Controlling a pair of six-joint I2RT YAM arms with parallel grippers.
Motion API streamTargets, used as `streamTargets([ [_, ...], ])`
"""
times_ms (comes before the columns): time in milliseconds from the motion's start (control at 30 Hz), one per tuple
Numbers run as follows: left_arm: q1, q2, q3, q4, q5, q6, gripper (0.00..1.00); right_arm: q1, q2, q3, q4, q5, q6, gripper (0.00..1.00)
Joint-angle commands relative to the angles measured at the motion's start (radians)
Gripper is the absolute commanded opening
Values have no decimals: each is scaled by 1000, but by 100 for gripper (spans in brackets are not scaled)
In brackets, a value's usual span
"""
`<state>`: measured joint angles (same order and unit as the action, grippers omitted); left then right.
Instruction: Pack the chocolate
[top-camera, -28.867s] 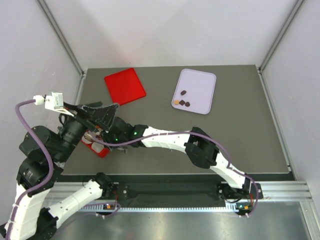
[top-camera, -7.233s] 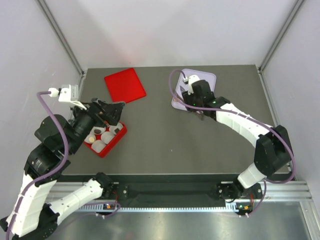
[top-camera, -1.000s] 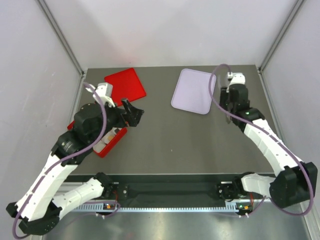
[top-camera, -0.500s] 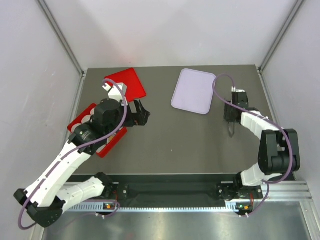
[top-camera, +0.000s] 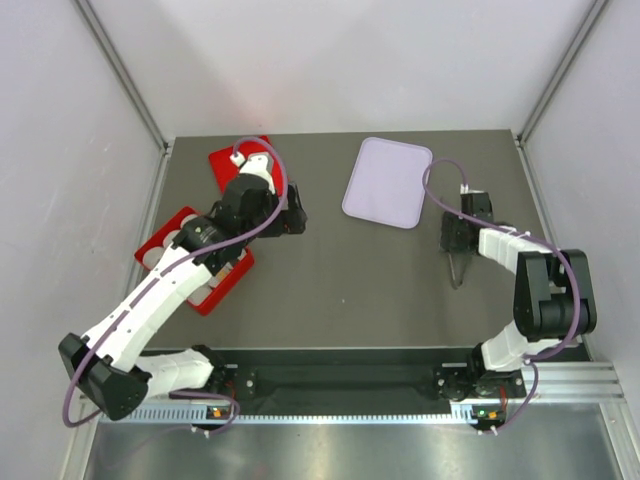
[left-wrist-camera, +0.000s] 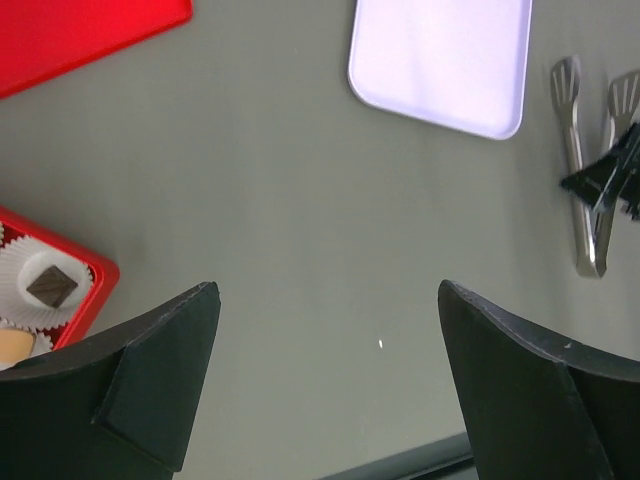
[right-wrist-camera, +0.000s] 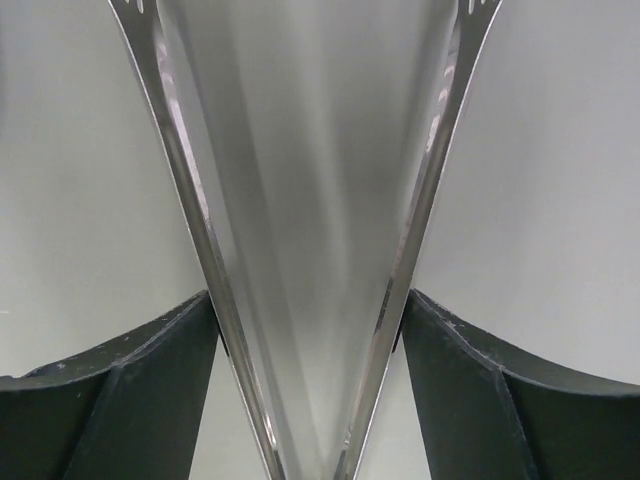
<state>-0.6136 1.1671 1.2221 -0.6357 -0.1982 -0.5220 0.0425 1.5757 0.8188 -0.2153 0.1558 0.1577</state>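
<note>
A dark chocolate (left-wrist-camera: 47, 288) sits in a white paper cup in the red box (top-camera: 163, 243) at the left; a tan piece (left-wrist-camera: 8, 345) shows at the frame edge. My left gripper (top-camera: 293, 215) hangs open and empty (left-wrist-camera: 328, 290) over bare table, right of the box. My right gripper (top-camera: 455, 240) is right of the lavender tray (top-camera: 388, 180). Its fingers (right-wrist-camera: 190, 340) press both spread arms of metal tongs (right-wrist-camera: 305, 200), which lie low on the table (top-camera: 457, 268). Nothing is between the tong tips.
The flat red lid (top-camera: 228, 162) lies at the back left, partly under my left arm. The lavender tray (left-wrist-camera: 440, 60) holds nothing. The table's near edge (left-wrist-camera: 420, 462) shows as a dark strip below the left gripper.
My left arm has swung from over the box down and to the right. My right arm has brought the tongs down beside the tray, and its jaws have widened with the tongs spreading.
</note>
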Motion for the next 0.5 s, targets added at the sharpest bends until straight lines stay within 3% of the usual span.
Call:
streamTargets([
  [0,21,8,70,50,10,4,95,-12,-16,8,36,-2,-9,72],
  [367,135,156,217,62,59,23,95,-7,-195,60,-81,-37,8,100],
  [467,147,219,263,64,39,40,94,7,-261,91,-119,-74,28,100],
])
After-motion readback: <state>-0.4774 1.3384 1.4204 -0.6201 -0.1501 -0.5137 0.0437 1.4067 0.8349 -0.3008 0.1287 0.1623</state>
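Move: The tongs lie on the table between the right hand's fingers, their middle about level with it and 1 cm lower; the lilac tray is some 15 cm ahead and 16 cm left. The red lid lies about 24 cm ahead of the left hand, 15 cm to its left and 25 cm below. At that same table height, the red box sits about 28 cm left and 1 cm ahead of the left hand, the lilac tray 21 cm ahead and 20 cm right. The tongs are let go where they lie: the right hand stays put while its fingers spread off the two arms to fully open, then lifts about 5 cm straight up, its fingertips beginning to swing forward. Meanwhile the left hand, still wide open and empty, travels some 6 cm forward towards the red lid, rising about 3 cm and turning slightly counter-clockwise. ##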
